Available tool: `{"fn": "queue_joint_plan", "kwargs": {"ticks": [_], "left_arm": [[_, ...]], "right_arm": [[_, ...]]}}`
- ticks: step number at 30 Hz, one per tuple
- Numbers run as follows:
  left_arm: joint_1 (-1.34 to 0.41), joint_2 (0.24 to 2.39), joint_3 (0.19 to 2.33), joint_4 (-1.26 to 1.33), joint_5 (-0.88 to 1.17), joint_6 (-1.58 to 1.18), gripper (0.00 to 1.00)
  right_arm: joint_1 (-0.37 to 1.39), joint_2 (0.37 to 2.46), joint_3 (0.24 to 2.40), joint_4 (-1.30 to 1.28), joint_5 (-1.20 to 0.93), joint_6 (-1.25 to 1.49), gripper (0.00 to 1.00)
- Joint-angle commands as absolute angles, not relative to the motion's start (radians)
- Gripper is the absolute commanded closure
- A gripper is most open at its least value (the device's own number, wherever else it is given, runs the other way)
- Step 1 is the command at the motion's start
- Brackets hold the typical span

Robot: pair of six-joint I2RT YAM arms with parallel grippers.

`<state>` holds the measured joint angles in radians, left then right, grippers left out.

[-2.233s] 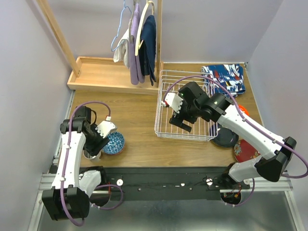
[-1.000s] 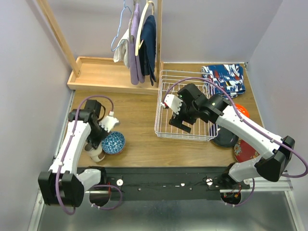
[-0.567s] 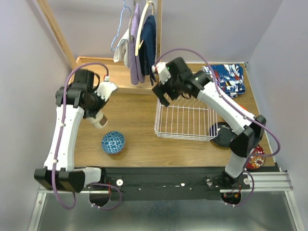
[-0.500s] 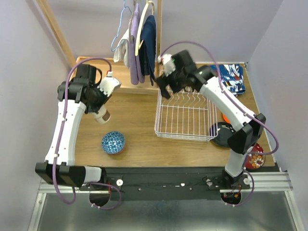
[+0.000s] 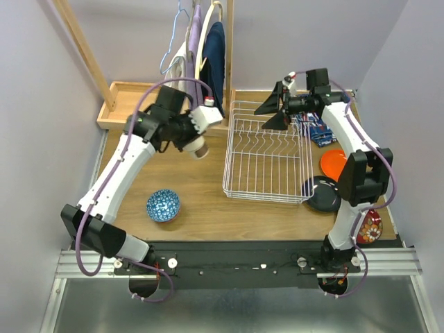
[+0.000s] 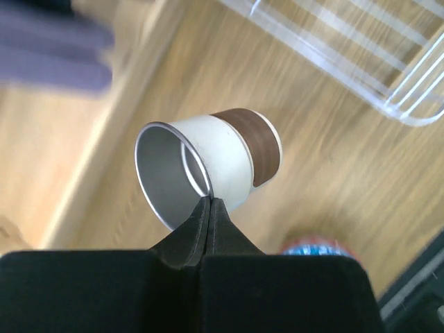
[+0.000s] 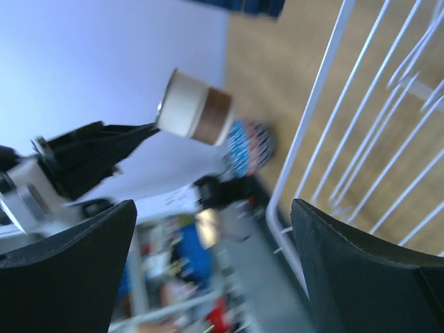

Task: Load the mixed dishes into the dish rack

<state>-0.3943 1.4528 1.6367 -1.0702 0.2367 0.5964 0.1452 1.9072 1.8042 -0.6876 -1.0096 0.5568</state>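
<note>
A tan-brown cup (image 5: 200, 149) hangs tilted above the wood just left of the dish rack (image 5: 266, 158), and my left gripper (image 5: 193, 141) is shut on it. In the left wrist view the fingertips (image 6: 208, 202) pinch the cup (image 6: 222, 163) by its rim. My right gripper (image 5: 261, 119) stands open in the air over the rack's far edge, holding nothing. A small blue-patterned bowl (image 5: 164, 205) lies at the near left. Right of the rack lie an orange plate (image 5: 334, 163), a black plate (image 5: 323, 195) and a red patterned dish (image 5: 368, 226).
A shallow wooden tray (image 5: 139, 104) sits at the far left, with clothes (image 5: 201, 62) hanging on a wooden stand above it. A blue-red cloth (image 5: 316, 127) lies beyond the rack, partly under my right arm. The right wrist view shows the rack's rim (image 7: 316, 104) and the held cup (image 7: 198, 111).
My left arm has lifted the cup from the near left and carried it far and right, up to the rack. My right arm has swung from over the rack to its far side.
</note>
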Motion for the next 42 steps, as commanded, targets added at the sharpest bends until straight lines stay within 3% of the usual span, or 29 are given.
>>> {"fn": "queue_joint_plan", "kwargs": {"ticks": [1, 5, 14, 22, 35, 42], "left_arm": [[-0.575, 1.400, 1.560, -0.716, 0.122, 0.633, 1.00], [-0.670, 1.468, 1.566, -0.557, 0.017, 0.638, 1.00], [-0.773, 1.633, 1.618, -0.348, -0.179, 0.663, 1.00], [-0.847, 1.692, 1.571, -0.206, -0.336, 0.643, 1.00], [-0.919, 1.753, 1.592, -0.097, -0.494, 0.532, 1.00], [-0.956, 1.781, 1.611, -0.098, -0.520, 0.466, 1.00]], "right_arm": [[0.091, 1.966, 1.686, -0.534, -1.400, 0.845, 0.00], [0.087, 1.942, 1.603, -0.549, -1.471, 0.919, 0.00], [0.075, 1.850, 1.416, -0.678, -1.407, 0.991, 0.00], [0.061, 1.896, 1.521, -0.594, -1.309, 1.100, 0.00], [0.061, 1.968, 1.703, -0.756, -1.010, 1.032, 0.00], [0.090, 2.060, 1.870, -0.775, -0.953, 1.052, 0.00]]}}
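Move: The cup already hangs by its rim from the left fingers. It is bound for the open right gripper, about 24 cm to the left hand's right, 9 cm ahead and level with it. The rack's middle lies some 27 cm right, 5 ahead and 19 below; the blue bowl 10 left, 15 back and 22 below. From the right hand the cup is about 20 cm left, 10 back and slightly lower, and the rack's middle 4 back, 4 right and 19 below. The cup, still pinched at its rim, is carried about 20 cm right and 7 forward over the rack's far-left part to the right gripper, fast at first and then easing, while the left wrist tips its fingers up some 35 degrees. The right hand keeps its jaws wide open, drawing back and down first, then pushing forward again past where it began, rolling as it goes and finally swinging clockwise. ##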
